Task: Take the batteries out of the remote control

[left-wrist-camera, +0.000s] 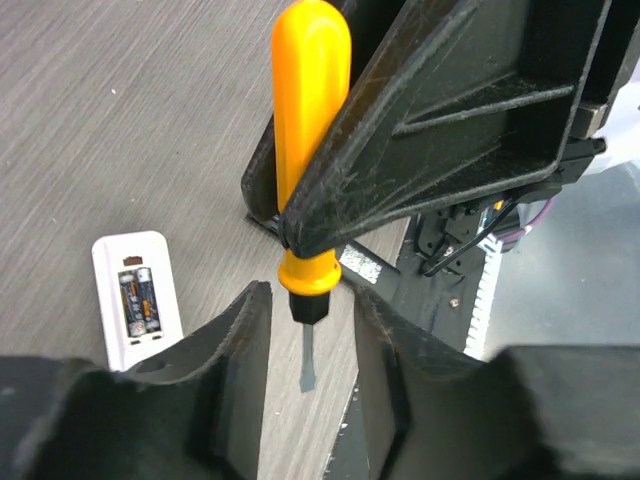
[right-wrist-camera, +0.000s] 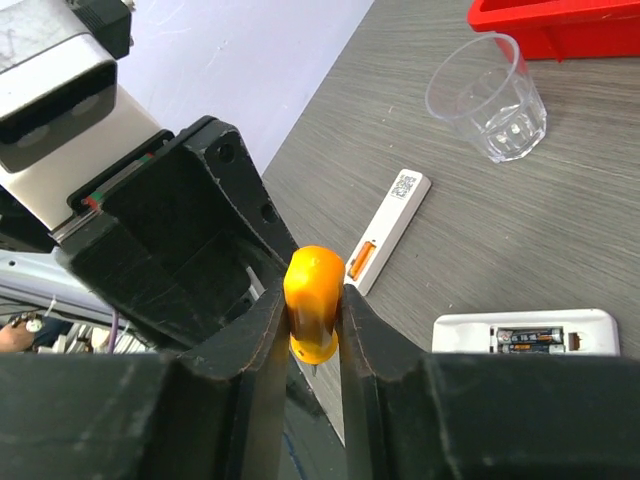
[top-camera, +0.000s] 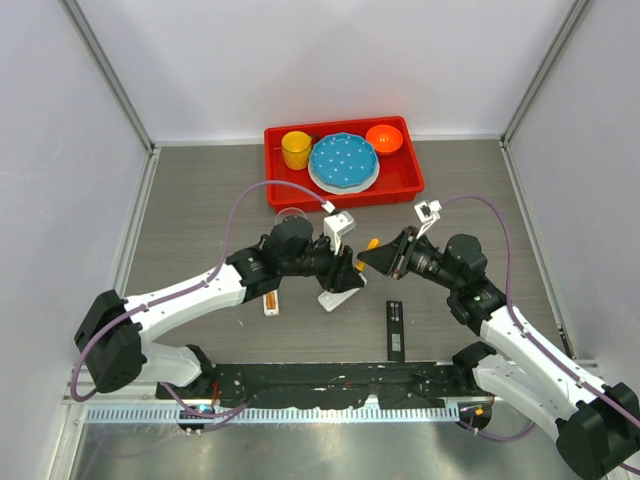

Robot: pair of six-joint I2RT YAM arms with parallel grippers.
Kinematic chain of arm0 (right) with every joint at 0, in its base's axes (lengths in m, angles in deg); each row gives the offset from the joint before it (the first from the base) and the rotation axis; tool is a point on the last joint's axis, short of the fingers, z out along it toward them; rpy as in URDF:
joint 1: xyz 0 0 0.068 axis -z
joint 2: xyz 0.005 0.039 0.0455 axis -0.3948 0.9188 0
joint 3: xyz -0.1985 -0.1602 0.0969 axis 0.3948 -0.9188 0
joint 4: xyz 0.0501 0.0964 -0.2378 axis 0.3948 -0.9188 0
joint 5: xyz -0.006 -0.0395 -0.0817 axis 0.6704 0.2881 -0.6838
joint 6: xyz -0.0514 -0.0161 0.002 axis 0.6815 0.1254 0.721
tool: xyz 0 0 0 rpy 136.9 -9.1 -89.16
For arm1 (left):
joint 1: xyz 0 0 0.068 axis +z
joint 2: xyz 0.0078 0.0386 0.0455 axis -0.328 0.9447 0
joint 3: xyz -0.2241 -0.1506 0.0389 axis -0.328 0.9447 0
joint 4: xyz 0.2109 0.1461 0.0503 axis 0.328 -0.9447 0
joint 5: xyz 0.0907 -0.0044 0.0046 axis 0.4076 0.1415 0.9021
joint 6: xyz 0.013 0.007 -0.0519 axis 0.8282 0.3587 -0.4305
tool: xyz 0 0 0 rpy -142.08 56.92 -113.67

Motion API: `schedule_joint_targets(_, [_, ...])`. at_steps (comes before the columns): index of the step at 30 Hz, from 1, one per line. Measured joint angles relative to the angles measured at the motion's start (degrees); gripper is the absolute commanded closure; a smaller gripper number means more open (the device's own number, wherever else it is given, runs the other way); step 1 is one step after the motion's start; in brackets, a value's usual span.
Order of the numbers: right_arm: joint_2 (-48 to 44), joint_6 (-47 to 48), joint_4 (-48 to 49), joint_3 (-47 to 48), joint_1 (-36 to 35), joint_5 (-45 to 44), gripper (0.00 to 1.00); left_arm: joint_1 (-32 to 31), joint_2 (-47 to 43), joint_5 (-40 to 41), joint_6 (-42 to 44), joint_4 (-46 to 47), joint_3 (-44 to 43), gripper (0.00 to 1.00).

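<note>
The white remote control (left-wrist-camera: 135,300) lies face down with its back cover off, and two dark batteries (left-wrist-camera: 137,298) sit in the bay. It also shows in the right wrist view (right-wrist-camera: 525,335), batteries (right-wrist-camera: 530,340) inside. My right gripper (right-wrist-camera: 315,300) is shut on the orange handle of a screwdriver (right-wrist-camera: 315,305), held in the air above the table. My left gripper (left-wrist-camera: 310,300) is open: the screwdriver's blade (left-wrist-camera: 308,360) hangs between its fingers with a gap on each side. From above, both grippers meet at the screwdriver (top-camera: 372,243), right of the remote (top-camera: 333,297).
A slim white bar with an orange insert (right-wrist-camera: 385,230) lies left of the remote. A clear plastic cup (right-wrist-camera: 490,95) stands behind it. A red tray (top-camera: 412,180) at the back holds a yellow cup, a blue plate and an orange bowl. A black strip (top-camera: 396,330) lies at the front.
</note>
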Motion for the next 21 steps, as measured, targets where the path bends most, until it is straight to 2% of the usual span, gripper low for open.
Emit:
schedule_joint_targets(6, [-0.02, 0.68, -0.59, 0.0, 0.0, -2.99, 0.99, 2.51, -2.08, -0.76, -0.02, -0.7, 0.72, 0.28])
schedule_joint_targets(14, [-0.02, 1.27, -0.85, -0.02, 0.04, -6.82, 0.99, 3.85, -2.78, 0.17, 0.13, -0.87, 1.2, 0.18])
schedule_joint_targets(20, [0.15, 3.96, -2.86, -0.17, 0.15, -14.71, 0.99, 3.82, -2.36, 6.73, 2.99, -4.26, 1.73, 0.13])
schedule_joint_targets(21, [0.57, 4.42, -2.89, -0.2, 0.15, -15.93, 0.99, 3.82, -1.88, 7.91, 3.56, -4.92, 1.73, 0.09])
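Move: Beneath the left hand, about 19 cm down, lies the white remote with the dark batteries, some 3 cm ahead and 3 cm to the left. At that same table level the orange-battery remote is about 20 cm left and 3 cm ahead of the left hand, the black remote about 9 cm right and 7 cm back. From the right hand, which already grips the screwdriver handle, the white remote is 4 cm left, hardly ahead and 22 cm down. Spreading its fingers wide, the left hand leaves the screwdriver to the right hand and travels about 5 cm forward and left, first level, then sinking some 3 cm over the white remote with a slight counter-clockwise turn. The right hand keeps its grip on the handle and carries the screwdriver about 5 cm forward and right, dipping a little, turning some 15 degrees clockwise. ##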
